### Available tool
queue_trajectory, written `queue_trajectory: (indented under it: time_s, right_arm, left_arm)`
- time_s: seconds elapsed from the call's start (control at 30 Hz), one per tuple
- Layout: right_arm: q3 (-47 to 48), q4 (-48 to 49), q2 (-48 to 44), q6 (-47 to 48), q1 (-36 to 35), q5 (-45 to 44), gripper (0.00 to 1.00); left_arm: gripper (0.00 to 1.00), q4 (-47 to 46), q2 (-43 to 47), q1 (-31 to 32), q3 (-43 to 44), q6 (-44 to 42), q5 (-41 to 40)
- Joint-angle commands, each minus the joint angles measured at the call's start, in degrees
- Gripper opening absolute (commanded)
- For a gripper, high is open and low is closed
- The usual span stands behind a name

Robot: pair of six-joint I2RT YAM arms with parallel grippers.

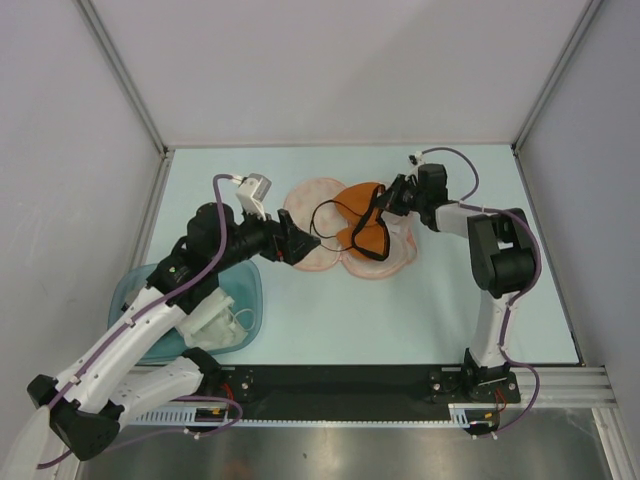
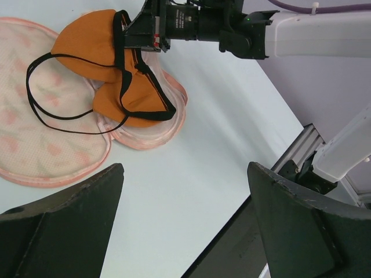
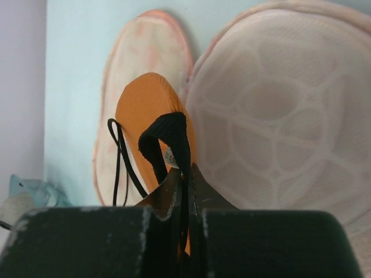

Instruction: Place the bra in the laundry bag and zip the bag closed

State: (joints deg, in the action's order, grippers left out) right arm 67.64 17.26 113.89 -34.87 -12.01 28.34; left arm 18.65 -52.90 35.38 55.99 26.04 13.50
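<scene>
The laundry bag (image 1: 312,200) lies open flat in two peach-pink halves mid-table, lining up. The orange bra (image 1: 370,240) rests across its right half, thin black straps looping over the left half. My right gripper (image 1: 386,205) is shut on the bra's black band (image 3: 174,133), which stands folded up out of the fingertips, with the orange cup (image 3: 145,110) behind it. My left gripper (image 1: 300,245) stands open over the bag's left half, nothing between its fingers (image 2: 87,202). From the left wrist, bra (image 2: 136,95), bag (image 2: 35,139) and right gripper (image 2: 145,32) all show.
A translucent teal tub (image 1: 140,290) holding a white garment (image 1: 215,320) sits at the near left under the left arm. White walls close the table at the back and sides. A black rail (image 1: 350,385) runs along the near edge.
</scene>
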Motion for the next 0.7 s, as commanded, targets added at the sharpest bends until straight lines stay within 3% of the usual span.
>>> queue_trajectory:
  time_s: [0.0,0.37,0.47,0.67]
  right_arm:
    - [6.44,-7.49,2.39,5.86,0.76,-2.32,0.0]
    - [10.23,-14.53,6.78,9.82,3.75,-0.3,0.0]
    - [12.16,-16.9,7.14,11.23,3.66,-0.3,0.14]
    - [19.2,-32.89,5.56,16.41,2.78,-7.06,0.47]
  left_arm:
    - [0.93,-0.46,-0.36,-0.57,-0.26,0.76,1.53]
    - [0.93,-0.37,-1.23,-0.57,-1.14,1.47,2.94]
    - [0.92,-0.46,-1.58,-0.57,-1.41,1.73,3.2]
    - [0.92,0.07,-1.85,-0.57,-2.28,2.43,2.94]
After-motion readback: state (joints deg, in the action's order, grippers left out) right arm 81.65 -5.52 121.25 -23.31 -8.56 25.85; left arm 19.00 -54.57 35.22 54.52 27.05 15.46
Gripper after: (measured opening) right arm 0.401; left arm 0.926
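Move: Hanging from the right hand's closed fingers by its black band, the bra has its cups about 5 cm to the left and 5 cm back. The middle of the laundry bag's round right half is roughly 6 cm back, 1 cm left and 7 cm below that hand; the patterned left half centres some 18 cm left, 5 cm back. From the left hand, the right half lies about 18 cm ahead, 19 cm right and 28 cm below. Still pinching the bra's black band, the right hand brings it down nearly 5 cm and about 4 cm to the right, slightly forward, onto the far part of the bag's right half, tipping its fingers some 10 degrees further down; low over the mesh, the fingers open to about a third and ease their hold. The empty left hand, wide open, sinks about 2 cm. ##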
